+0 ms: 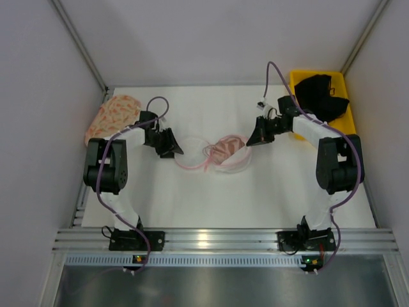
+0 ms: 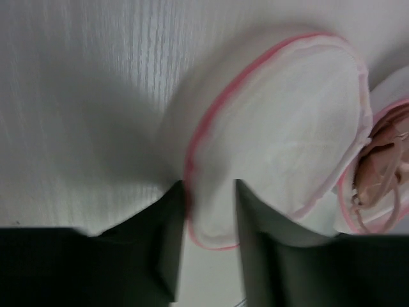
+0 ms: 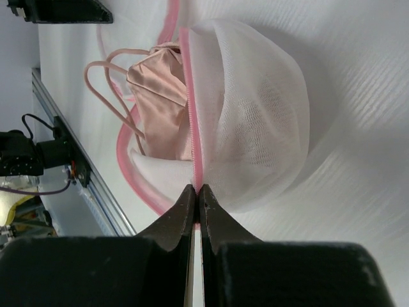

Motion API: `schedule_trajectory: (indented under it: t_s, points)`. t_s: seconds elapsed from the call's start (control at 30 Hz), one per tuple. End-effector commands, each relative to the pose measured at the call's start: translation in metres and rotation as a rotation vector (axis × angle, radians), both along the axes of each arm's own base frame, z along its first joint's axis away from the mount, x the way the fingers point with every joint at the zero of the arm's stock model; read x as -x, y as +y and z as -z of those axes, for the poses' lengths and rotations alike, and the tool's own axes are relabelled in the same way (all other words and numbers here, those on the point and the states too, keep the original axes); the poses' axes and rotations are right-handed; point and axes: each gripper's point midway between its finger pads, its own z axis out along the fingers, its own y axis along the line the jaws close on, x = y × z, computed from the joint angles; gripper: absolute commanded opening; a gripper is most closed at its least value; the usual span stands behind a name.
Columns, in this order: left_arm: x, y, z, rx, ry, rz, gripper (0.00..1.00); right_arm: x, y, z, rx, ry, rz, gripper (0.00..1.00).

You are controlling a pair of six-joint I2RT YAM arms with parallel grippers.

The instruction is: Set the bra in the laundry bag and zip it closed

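The laundry bag [image 1: 192, 153] lies spread open in two round mesh halves with a pink zip rim at the table's middle. The pale pink bra [image 1: 223, 148] sits bunched in the right half, with its thin straps looping out. My left gripper [image 1: 174, 148] is at the left half's edge. In the left wrist view its jaws [image 2: 211, 185] stand apart astride the rim of the laundry bag [image 2: 287, 128], with the bra [image 2: 380, 163] at far right. My right gripper [image 3: 197, 188] is shut on the pink zip rim of the laundry bag [image 3: 255, 109], beside the bra [image 3: 163, 96].
A peach patterned fabric piece [image 1: 112, 115] lies at the back left by the wall. A yellow bin [image 1: 345, 118] holding a black garment [image 1: 323, 93] stands at the back right. An aluminium rail [image 1: 217, 240] runs along the near edge.
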Motion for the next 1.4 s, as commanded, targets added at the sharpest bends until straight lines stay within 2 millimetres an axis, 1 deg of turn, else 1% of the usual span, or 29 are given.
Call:
schedule_trajectory:
  t_s: [0.0, 0.1, 0.13, 0.17, 0.2, 0.27, 0.3, 0.4, 0.47, 0.53, 0.57, 0.63, 0.67, 0.7, 0.73, 0.8, 0.83, 0.9, 0.93, 0.97, 1.0, 1.07, 1.1, 1.13, 1.2, 1.23, 1.27, 1.33, 1.37]
  points:
    - [-0.018, -0.009, 0.006, 0.048, -0.018, 0.001, 0.32, -0.002, 0.004, -0.021, -0.027, -0.095, -0.03, 0.0]
    - [-0.034, -0.013, -0.041, 0.092, -0.133, 0.027, 0.0, -0.007, 0.005, -0.03, -0.026, -0.126, -0.033, 0.0]
    - [-0.036, -0.012, -0.068, 0.094, -0.191, 0.035, 0.0, -0.008, 0.005, -0.033, -0.025, -0.131, -0.035, 0.0]
    - [-0.048, -0.01, -0.095, 0.087, -0.27, 0.057, 0.0, -0.013, 0.005, -0.04, -0.023, -0.156, -0.037, 0.0]
    - [-0.05, -0.009, -0.113, 0.078, -0.311, 0.068, 0.0, -0.013, 0.004, -0.043, -0.019, -0.165, -0.042, 0.0]
    - [-0.053, -0.007, -0.166, 0.057, -0.434, 0.088, 0.0, -0.018, 0.005, -0.055, -0.02, -0.201, -0.047, 0.0]
    - [-0.053, -0.005, -0.18, 0.049, -0.472, 0.09, 0.0, -0.019, 0.005, -0.058, -0.021, -0.21, -0.047, 0.0]
    - [-0.041, -0.002, -0.246, 0.024, -0.664, 0.111, 0.0, -0.02, 0.008, -0.079, -0.051, -0.244, -0.051, 0.0]
    - [-0.034, -0.002, -0.263, 0.02, -0.713, 0.116, 0.0, -0.018, 0.011, -0.095, -0.07, -0.267, -0.049, 0.0]
    - [-0.028, 0.001, -0.278, -0.03, -0.781, 0.121, 0.0, -0.016, 0.013, -0.101, -0.079, -0.281, -0.049, 0.0]
    - [-0.026, 0.003, -0.271, -0.079, -0.787, 0.124, 0.0, -0.016, 0.017, -0.105, -0.086, -0.293, -0.041, 0.0]
    - [-0.026, 0.009, -0.261, -0.224, -0.817, 0.123, 0.0, -0.014, 0.022, -0.1, -0.09, -0.276, -0.042, 0.0]
    - [-0.022, 0.0, -0.253, -0.243, -0.813, 0.158, 0.0, -0.011, 0.028, -0.098, -0.094, -0.263, -0.054, 0.0]
    - [-0.02, -0.002, -0.253, -0.264, -0.823, 0.172, 0.0, -0.01, 0.031, -0.093, -0.091, -0.245, -0.059, 0.0]
    - [-0.017, -0.008, -0.255, -0.293, -0.852, 0.212, 0.0, -0.01, 0.034, -0.097, -0.096, -0.248, -0.066, 0.0]
    - [-0.02, -0.007, -0.262, -0.373, -0.9, 0.234, 0.0, -0.009, 0.038, -0.103, -0.107, -0.262, -0.072, 0.0]
    - [-0.018, -0.014, -0.264, -0.403, -0.928, 0.278, 0.0, -0.007, 0.039, -0.102, -0.108, -0.258, -0.071, 0.0]
    - [-0.022, -0.009, -0.263, -0.476, -0.933, 0.269, 0.0, -0.005, 0.042, -0.101, -0.128, -0.24, -0.062, 0.0]
    - [-0.024, -0.008, -0.262, -0.525, -0.941, 0.283, 0.0, 0.0, 0.043, -0.093, -0.134, -0.208, -0.062, 0.0]
    - [-0.022, -0.018, -0.262, -0.548, -0.953, 0.307, 0.0, 0.003, 0.047, -0.09, -0.145, -0.176, -0.057, 0.0]
    - [-0.026, -0.017, -0.258, -0.593, -0.947, 0.302, 0.0, 0.005, 0.049, -0.087, -0.151, -0.162, -0.056, 0.0]
    - [-0.029, -0.034, -0.261, -0.629, -0.982, 0.347, 0.0, 0.013, 0.054, -0.078, -0.163, -0.126, -0.059, 0.0]
    - [-0.035, -0.036, -0.252, -0.675, -0.963, 0.349, 0.0, 0.015, 0.055, -0.076, -0.168, -0.115, -0.058, 0.0]
    - [-0.038, -0.049, -0.255, -0.689, -0.993, 0.38, 0.0, 0.019, 0.057, -0.071, -0.175, -0.102, -0.064, 0.0]
    - [-0.05, -0.056, -0.256, -0.773, -1.029, 0.408, 0.0, 0.031, 0.065, -0.077, -0.219, -0.079, -0.106, 0.02]
    - [-0.05, -0.068, -0.259, -0.8, -1.065, 0.432, 0.0, 0.036, 0.067, -0.078, -0.226, -0.076, -0.123, 0.03]
    - [-0.058, -0.075, -0.265, -0.825, -1.122, 0.421, 0.0, 0.047, 0.072, -0.084, -0.248, -0.085, -0.167, 0.07]
    - [-0.064, -0.089, -0.265, -0.907, -1.188, 0.479, 0.0, 0.06, 0.072, -0.086, -0.275, -0.072, -0.199, 0.14]
    - [-0.07, -0.096, -0.272, -0.92, -1.246, 0.466, 0.0, 0.067, 0.07, -0.094, -0.299, -0.07, -0.212, 0.27]
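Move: The left hand's parted fingers straddle the near-left pink rim of the laundry bag's empty half, about 1 cm below the hand point. That half's middle lies level and some 5 cm to its right; the bra, in the filled half, is about 16 cm right and 2 cm ahead. From the right hand, which already pinches the filled half's right rim, the left-hand rim is roughly 24 cm left, 4 cm back and 8 cm below, and the bra 8 cm left, 2 cm back, 7 cm below. The left hand shuts its fingers on the pink rim and lifts it almost 30 cm, tilting up until the fingers point mainly forward; still pinching, it then sinks about 8 cm as it swings right towards the bra-filled half and rolls its left side up. The right hand keeps its pinch while rising about 7 cm, then travels left and back about 5 cm each way, dipping a little, and just at the end begins to part its fingers around the rim. ##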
